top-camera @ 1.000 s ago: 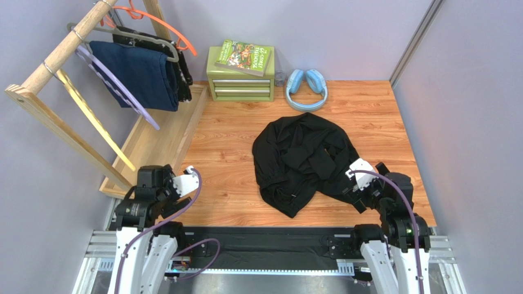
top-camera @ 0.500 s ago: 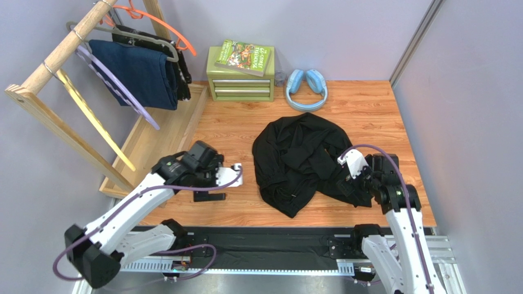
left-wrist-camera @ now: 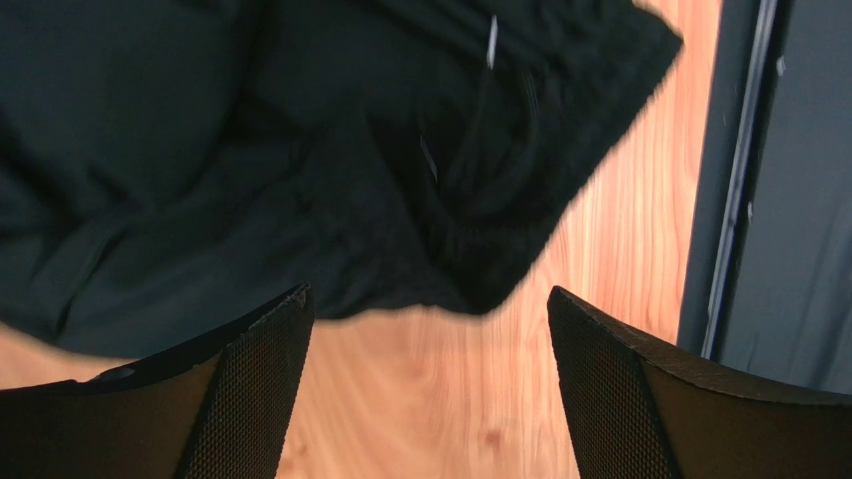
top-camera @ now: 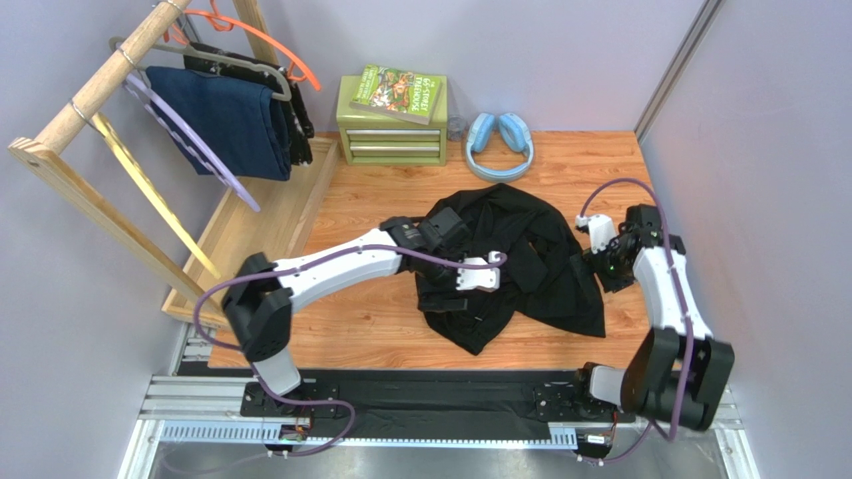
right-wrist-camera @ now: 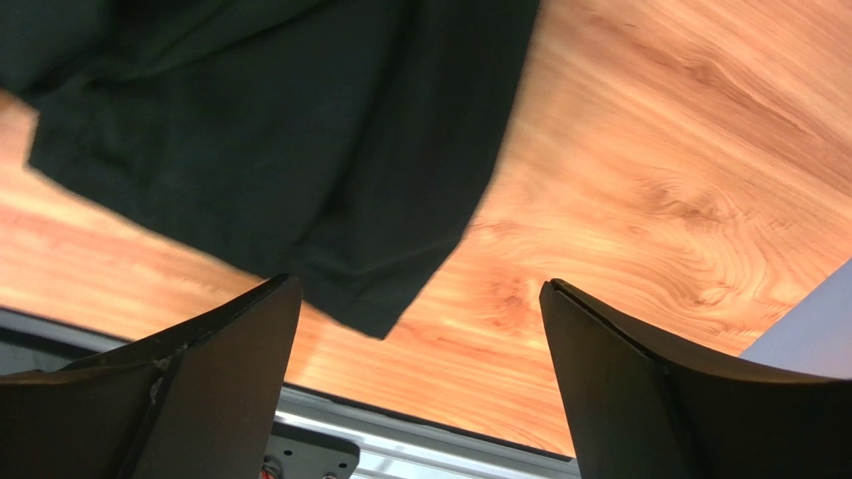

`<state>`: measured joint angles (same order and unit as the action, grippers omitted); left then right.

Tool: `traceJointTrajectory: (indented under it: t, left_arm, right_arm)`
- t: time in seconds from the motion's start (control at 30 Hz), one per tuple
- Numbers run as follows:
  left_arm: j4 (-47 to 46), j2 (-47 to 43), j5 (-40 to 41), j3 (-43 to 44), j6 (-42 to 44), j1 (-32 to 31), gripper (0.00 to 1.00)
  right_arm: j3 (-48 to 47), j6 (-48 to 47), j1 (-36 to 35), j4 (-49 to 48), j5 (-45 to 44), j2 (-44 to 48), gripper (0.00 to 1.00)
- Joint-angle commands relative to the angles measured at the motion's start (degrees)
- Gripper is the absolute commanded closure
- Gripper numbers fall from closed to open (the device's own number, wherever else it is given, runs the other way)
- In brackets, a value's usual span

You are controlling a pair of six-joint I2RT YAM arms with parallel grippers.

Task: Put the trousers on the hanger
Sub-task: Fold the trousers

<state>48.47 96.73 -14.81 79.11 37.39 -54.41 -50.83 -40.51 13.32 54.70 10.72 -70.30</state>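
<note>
The black trousers [top-camera: 520,249] lie crumpled in a heap on the wooden floor, and they also show in the wrist views as trousers [left-wrist-camera: 250,150] and trousers [right-wrist-camera: 270,130]. The lavender hanger [top-camera: 190,140] hangs on the wooden rack at the far left, far from both arms. My left gripper [top-camera: 462,284] reaches over the heap's left half. It is open; in its wrist view the left gripper [left-wrist-camera: 428,291] has only the cloth's edge and bare wood between the fingers. My right gripper [top-camera: 598,264] hovers at the heap's right edge. The right gripper [right-wrist-camera: 419,282] is open and empty.
The wooden rack [top-camera: 110,70] also carries a navy garment [top-camera: 235,120], a grey hanger [top-camera: 250,68] and an orange hanger [top-camera: 270,45]. A green drawer box [top-camera: 392,130] with a book and blue headphones [top-camera: 500,143] stand at the back. A grey wall [top-camera: 760,200] runs along the right.
The left arm swung out from beside its base to over the trousers. The right arm moved forward and down along the heap's right edge. Both grippers stayed open.
</note>
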Motion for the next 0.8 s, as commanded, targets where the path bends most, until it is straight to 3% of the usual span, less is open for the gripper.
traceJointTrajectory:
  t: [0.0, 0.2, 0.23, 0.3, 0.33, 0.4, 0.43, 0.47, 0.5, 0.53, 0.57, 0.77]
  left_arm:
    - [-5.8, 8.5, 0.2, 5.3, -8.1, -1.2, 0.09]
    - [-10.5, 15.3, 9.0, 6.2, -10.8, -1.2, 0.17]
    - [-11.3, 15.6, 10.0, 6.0, -10.8, -1.2, 0.24]
    - [-12.0, 15.7, 11.9, 5.0, -11.5, -1.0, 0.30]
    - [-12.2, 15.7, 12.3, 4.6, -11.8, -0.3, 0.41]
    - [-11.6, 14.9, 13.1, 4.6, -12.5, 0.6, 0.51]
    - [-10.3, 14.3, 12.9, 4.6, -12.9, 2.2, 0.68]
    - [-9.5, 12.5, 12.6, 4.6, -13.1, 3.1, 0.74]
    - [-8.6, 11.2, 12.0, 4.6, -13.3, 4.0, 0.83]
    - [-6.5, 10.0, 11.7, 4.2, -13.6, 6.0, 1.00]
    - [-5.2, 7.2, 11.6, 3.9, -13.6, 7.0, 1.00]
    - [4.3, -3.4, 8.6, 0.8, -8.4, 18.0, 1.00]
  right_arm:
    - [-5.9, 0.9, 4.3, -1.6, 2.9, -10.4, 0.06]
    - [-8.0, 4.4, 4.3, -4.9, 3.4, -21.3, 0.10]
    - [-8.5, 5.2, 4.3, -5.1, 3.7, -22.6, 0.11]
    - [-10.0, 6.0, 4.3, -5.2, 4.3, -25.3, 0.14]
    - [-10.3, 6.1, 4.4, -5.2, 4.7, -27.5, 0.15]
    - [-11.0, 6.8, 4.3, -5.5, 5.1, -29.4, 0.22]
    - [-11.5, 6.8, 4.3, -5.5, 5.3, -30.9, 0.29]
    - [-11.7, 6.8, 4.4, -5.5, 5.2, -31.5, 0.51]
    - [-11.9, 6.8, 4.3, -5.4, 4.9, -31.9, 0.65]
    - [-12.4, 6.7, 4.4, -5.1, 4.5, -32.2, 0.77]
    - [-12.5, 6.2, 4.8, -4.8, 4.1, -32.2, 1.00]
    - [-17.0, -0.2, 10.9, -2.5, -1.3, -28.3, 1.00]
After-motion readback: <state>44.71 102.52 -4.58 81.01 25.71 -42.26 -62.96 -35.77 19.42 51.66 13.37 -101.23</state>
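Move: Waistband with the drawstring, bunched in the trousers: about 5 cm ahead of the left hand, 3 cm to its right, 8 cm below. The headphones lie some 26 cm ahead of that hand and 9 cm right, the green drawer box 26 cm ahead and 11 cm left. For the right hand, the trouser leg's outer edge is roughly 4 cm ahead, 2 cm right and 7 cm below; the hem corner is 6 cm back, straight in line. Down about 8 cm and forward onto the trousers goes the open left hand; it shuts, pinching the waistband at the drawstring, then carries it left, up and forward, some 8 cm leftward, turning counter-clockwise. Meanwhile the right hand sinks 7 cm and eases 4 cm forward, its fingers tilting to straight down, and pinches the leg's outer edge, then stays low. ##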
